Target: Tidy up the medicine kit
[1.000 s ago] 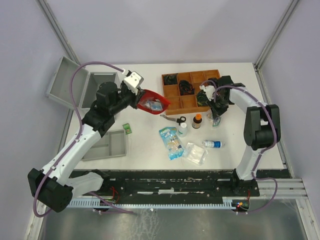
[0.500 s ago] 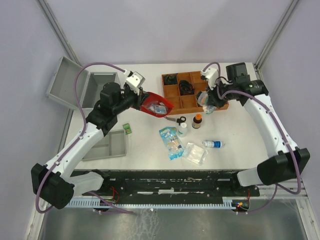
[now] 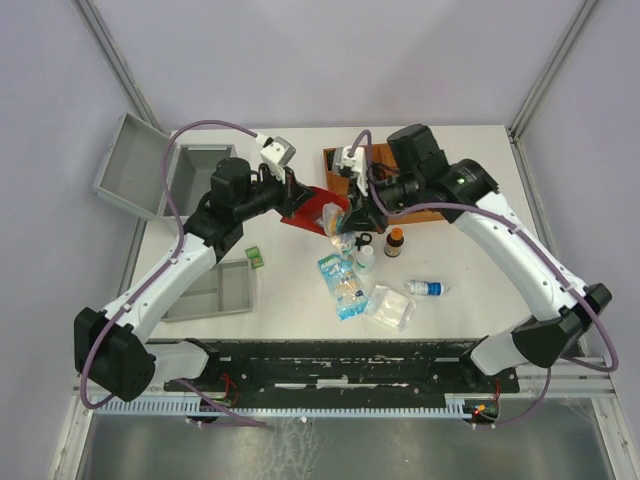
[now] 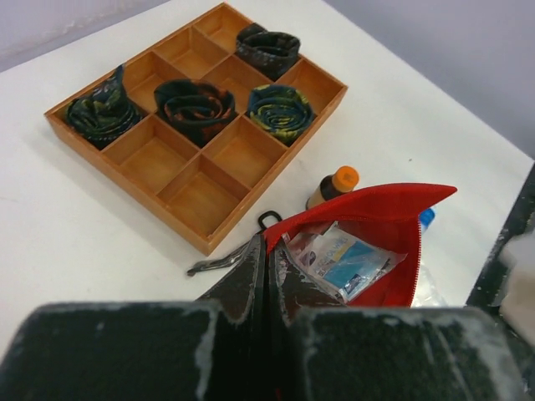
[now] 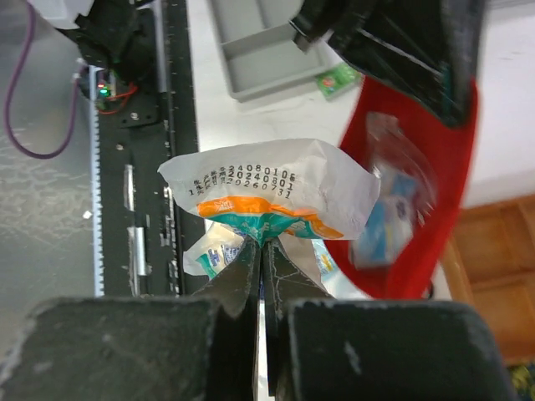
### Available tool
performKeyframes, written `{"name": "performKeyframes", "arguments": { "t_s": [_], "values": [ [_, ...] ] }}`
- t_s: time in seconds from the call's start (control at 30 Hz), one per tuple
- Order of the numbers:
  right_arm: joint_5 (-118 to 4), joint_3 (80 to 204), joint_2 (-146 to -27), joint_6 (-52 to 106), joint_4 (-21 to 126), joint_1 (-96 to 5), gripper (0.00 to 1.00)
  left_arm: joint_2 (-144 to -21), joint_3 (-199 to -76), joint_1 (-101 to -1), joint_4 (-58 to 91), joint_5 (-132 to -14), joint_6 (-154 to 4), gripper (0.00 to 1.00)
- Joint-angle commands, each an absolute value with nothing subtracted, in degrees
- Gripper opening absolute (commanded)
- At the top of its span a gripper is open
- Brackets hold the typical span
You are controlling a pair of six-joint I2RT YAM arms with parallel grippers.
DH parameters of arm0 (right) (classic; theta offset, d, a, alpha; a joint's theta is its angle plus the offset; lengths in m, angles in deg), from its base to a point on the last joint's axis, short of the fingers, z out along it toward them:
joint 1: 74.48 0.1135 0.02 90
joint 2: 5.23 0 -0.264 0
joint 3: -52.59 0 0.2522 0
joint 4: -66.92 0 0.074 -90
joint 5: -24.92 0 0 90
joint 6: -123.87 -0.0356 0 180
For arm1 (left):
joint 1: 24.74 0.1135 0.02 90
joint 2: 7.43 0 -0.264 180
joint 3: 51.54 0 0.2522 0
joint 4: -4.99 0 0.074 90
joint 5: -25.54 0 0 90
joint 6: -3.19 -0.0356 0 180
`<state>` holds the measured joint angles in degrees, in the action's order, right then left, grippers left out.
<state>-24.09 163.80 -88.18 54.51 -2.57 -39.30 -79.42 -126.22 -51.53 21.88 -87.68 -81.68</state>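
The medicine kit (image 3: 203, 166), a grey metal case, lies with its lid thrown back at the table's far left. Well to its right, my left gripper (image 3: 291, 196) (image 4: 269, 242) is shut on the rim of a red pouch (image 3: 310, 207) (image 4: 393, 210) and holds it up, mouth agape, with flat packets (image 4: 344, 257) inside. My right gripper (image 3: 352, 210) (image 5: 263, 242) is shut on a white sachet (image 3: 333, 220) (image 5: 276, 185) with orange and teal print. It hangs right beside the red pouch (image 5: 451, 171), at its mouth.
A brown wooden tray (image 4: 199, 190) with rolled dark items sits behind the pouch. On the table lie a grey insert tray (image 3: 215, 290), a brown bottle (image 3: 395, 242), a white bottle (image 3: 365, 258), a toppled bottle (image 3: 430, 288), blue packets (image 3: 345, 280), a clear bag (image 3: 390, 308) and black-handled scissors (image 4: 226, 263).
The right arm swung left from the table's right side, by the wooden tray, to the pouch's mouth, carrying the sachet. The left arm nudged the pouch slightly rightward.
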Motion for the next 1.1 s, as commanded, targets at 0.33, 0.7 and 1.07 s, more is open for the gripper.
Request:
{"name": "performKeyframes", "arguments": {
  "t_s": [0.33,0.7,1.07],
  "values": [
    [-30.1,168.9,-98.7,52.5,0.7,-35.3,0.02,-77.7,-125.4,-52.8,14.9,-100.6,-79.2,0.03],
    [-39.0,170.7,-96.8,53.5,1.1,-35.3,0.02,-75.9,-123.7,-53.1,15.6,-103.3,-81.3,0.03],
    [-34.9,172.4,-94.2,53.8,-2.6,-35.3,0.03,-76.7,-124.6,-53.4,16.8,-100.1,-79.3,0.03]
  ]
}}
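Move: The right gripper holds a clear sachet; the red pouch it is bound for hangs about 8 cm ahead of it, 4 cm to its left and 5 cm lower. On the table some 30 cm below the right gripper lie the scissors, about 12 cm ahead. The white bottle stands roughly 4 cm ahead and 3 cm right, and the brown bottle 8 cm ahead and 10 cm right. From the left gripper, the sachet is some 9 cm back, 8 cm right and 3 cm higher. Bring the right gripper left and down about 6 cm, then forward some 4 cm to carry the sachet to the mouth of the pouch, easing up a couple of centimetres at the end. Meanwhile draw the left gripper back about 4 cm and a little right, turning it clockwise, so the pouch meets the sachet. Keep both grippers shut on what they hold. ##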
